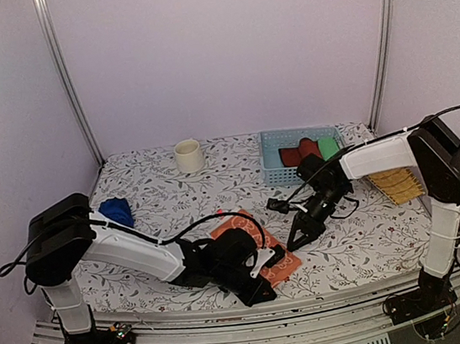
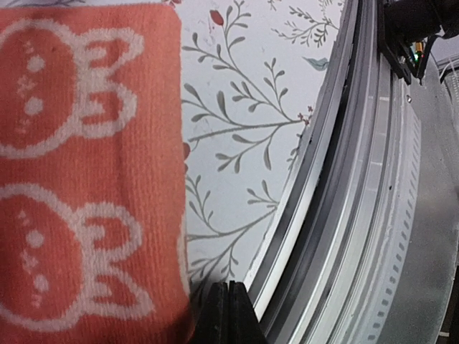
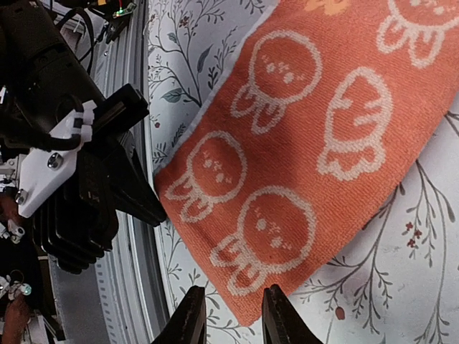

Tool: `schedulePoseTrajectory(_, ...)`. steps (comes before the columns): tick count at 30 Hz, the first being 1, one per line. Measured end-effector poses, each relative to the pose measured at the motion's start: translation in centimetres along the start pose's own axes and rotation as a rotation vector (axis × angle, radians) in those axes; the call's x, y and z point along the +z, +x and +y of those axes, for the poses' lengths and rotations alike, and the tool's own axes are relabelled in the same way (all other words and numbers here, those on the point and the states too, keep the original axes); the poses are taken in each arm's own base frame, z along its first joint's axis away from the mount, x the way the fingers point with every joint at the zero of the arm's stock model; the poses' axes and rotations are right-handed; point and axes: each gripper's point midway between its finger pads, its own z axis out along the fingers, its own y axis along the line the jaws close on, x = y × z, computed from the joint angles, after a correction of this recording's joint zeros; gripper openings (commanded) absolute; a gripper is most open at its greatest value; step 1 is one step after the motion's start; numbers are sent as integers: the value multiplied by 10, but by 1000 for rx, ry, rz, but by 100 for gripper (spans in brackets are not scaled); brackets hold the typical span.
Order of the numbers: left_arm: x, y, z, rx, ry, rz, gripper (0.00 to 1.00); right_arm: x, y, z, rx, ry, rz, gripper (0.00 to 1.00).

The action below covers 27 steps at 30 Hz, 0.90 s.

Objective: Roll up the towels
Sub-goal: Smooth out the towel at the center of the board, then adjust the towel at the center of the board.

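The orange-salmon towel (image 1: 247, 237) with white printed shapes lies flat near the table's front edge, and shows large in both wrist views (image 2: 86, 172) (image 3: 301, 165). The blue towel (image 1: 116, 211) sits crumpled at the left. My left gripper (image 1: 261, 291) (image 2: 228, 312) is shut on nothing, its tip on the table just beside the orange towel's front edge. My right gripper (image 1: 294, 242) (image 3: 231, 315) is open by a narrow gap, low over the towel's right corner, which lies between its fingertips (image 3: 276, 319). In the right wrist view the left gripper (image 3: 136, 197) is at the neighbouring corner.
At the back stands a cream cup (image 1: 188, 155). A light blue basket (image 1: 273, 166) there holds a red roll (image 1: 302, 151) and a green roll (image 1: 328, 145). A yellowish cloth (image 1: 397, 185) lies at the right. The metal rail of the front edge (image 2: 337, 215) runs close to the left gripper.
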Motion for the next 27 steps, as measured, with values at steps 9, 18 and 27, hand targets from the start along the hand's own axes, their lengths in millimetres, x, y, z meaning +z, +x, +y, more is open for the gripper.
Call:
schedulePoseTrajectory(9, -61, -13, -8, 42, -52, -172, 2, 34, -1, 24, -13, -103, 63, 27)
schedulePoseTrajectory(18, -75, -26, 83, -229, -278, -256, 1, 56, 26, 22, 83, -151, 133, 27)
schedulePoseTrajectory(27, -53, -46, 128, -337, -312, -277, 0, 58, 26, 25, 99, -180, 127, 27)
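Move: The folded towel lies aslant between the hands, its middle about 15 cm ahead of the shut left fingers, 2 cm to their left and barely below. From the right hand, its middle is roughly 4 cm ahead, 9 cm left and 5 cm down. The small red tag by its far end lies some 29 cm ahead and 12 cm left of the left hand; the basket stands about 34 cm ahead and 11 cm right of the right hand. The towel's left long edge is where the left hand, fingers kept shut, sets down: it lifts some 5 cm from beside the near end, swings forward about 13 cm and left, turning 30 degrees counter-clockwise, then sinks and eases back rightward. Meanwhile the right hand, fingers part open, shifts left, then back about 5 cm and down onto the near end, where it stays. ##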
